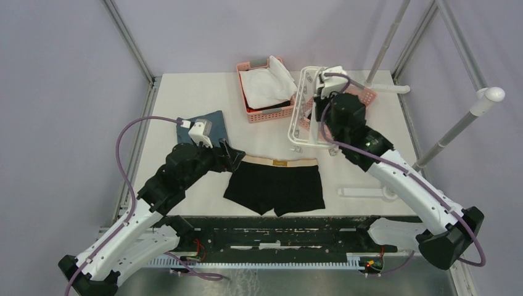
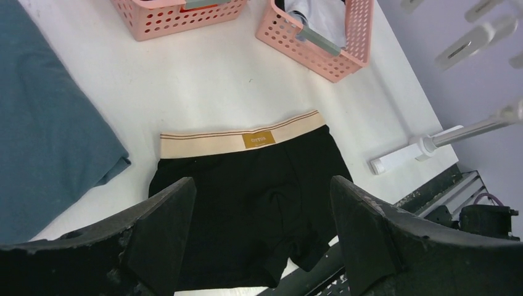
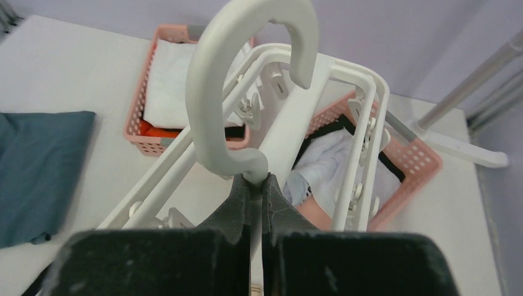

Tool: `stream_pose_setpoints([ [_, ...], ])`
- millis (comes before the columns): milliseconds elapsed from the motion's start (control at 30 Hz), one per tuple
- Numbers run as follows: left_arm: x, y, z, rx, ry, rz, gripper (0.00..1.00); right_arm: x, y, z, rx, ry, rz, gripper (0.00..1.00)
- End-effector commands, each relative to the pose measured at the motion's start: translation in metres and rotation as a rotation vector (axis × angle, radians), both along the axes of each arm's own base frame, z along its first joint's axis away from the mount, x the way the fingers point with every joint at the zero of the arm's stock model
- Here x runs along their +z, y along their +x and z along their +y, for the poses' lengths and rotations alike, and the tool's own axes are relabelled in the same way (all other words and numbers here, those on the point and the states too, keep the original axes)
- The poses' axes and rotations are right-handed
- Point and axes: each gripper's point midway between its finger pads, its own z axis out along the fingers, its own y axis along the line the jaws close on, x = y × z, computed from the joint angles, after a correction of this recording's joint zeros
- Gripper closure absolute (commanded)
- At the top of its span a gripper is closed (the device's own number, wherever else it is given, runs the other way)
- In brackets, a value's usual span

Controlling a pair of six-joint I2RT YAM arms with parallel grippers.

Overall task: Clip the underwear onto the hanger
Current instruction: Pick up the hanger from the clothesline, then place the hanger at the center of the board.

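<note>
The underwear (image 1: 275, 185), black boxer briefs with a tan waistband (image 2: 242, 140), lies flat near the table's front edge. My left gripper (image 1: 233, 155) hovers by the waistband's left end, open with nothing between its fingers (image 2: 159, 234); the black fabric (image 2: 259, 203) shows in the gap. The hanger (image 1: 306, 111), a white plastic frame with dangling clips, is held tilted above the table at the back right. My right gripper (image 3: 255, 182) is shut on the base of the hanger's hook (image 3: 247, 74).
Two pink mesh baskets stand at the back: one with a white garment (image 1: 264, 86), one behind the hanger (image 1: 365, 94). A folded blue-grey cloth (image 1: 200, 127) lies left. A white pole base (image 1: 367, 192) lies right of the underwear. Metal frame poles (image 1: 456, 126) rise at right.
</note>
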Motion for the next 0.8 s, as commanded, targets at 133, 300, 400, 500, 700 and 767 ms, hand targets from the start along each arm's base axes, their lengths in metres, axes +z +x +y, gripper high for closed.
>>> stream_pose_setpoints([
  [133, 0.050, 0.000, 0.028, 0.124, -0.048, -0.098, 0.12, 0.029, -0.048, -0.009, -0.596, 0.050, -0.174, 1.00],
  [300, 0.061, -0.010, 0.045, 0.157, -0.048, -0.134, 0.11, 0.000, -0.068, 0.023, -0.730, 0.165, -0.179, 1.00],
  [400, 0.066, -0.017, 0.053, 0.168, -0.045, -0.142, 0.11, 0.000, -0.083, 0.041, -0.868, 0.106, -0.290, 1.00],
  [500, 0.069, -0.024, 0.059, 0.168, -0.047, -0.153, 0.11, -0.015, -0.085, 0.073, -0.857, 0.164, -0.276, 1.00],
  [700, 0.073, -0.032, 0.065, 0.162, -0.042, -0.159, 0.11, -0.057, -0.073, 0.113, -0.887, 0.177, -0.164, 1.00],
  [767, 0.073, -0.034, 0.065, 0.158, -0.043, -0.159, 0.11, -0.072, -0.067, 0.119, -0.899, 0.188, -0.127, 1.00],
])
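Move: Some 12 cm back and 10 cm to the left of the right hand, and about 34 cm below, is the middle of the black underwear spread on the table. The basket with the white cloth stands about 29 cm ahead and 11 cm left of that hand, the grey-cloth basket 20 cm ahead and 17 cm right, both some 30 cm lower. From the left hand the underwear's middle is about 2 cm ahead, 15 cm right and 24 cm below. Keeping its closed grip on the hanger's hook, the right hand carries the hanger some 16 cm left, sinking about 9 cm and drawing back 5 towards the underwear; it swings back and left first while turning about 30 degrees clockwise, then goes left and down. The empty, open left hand clears away to the left and up, drifting slightly back. ##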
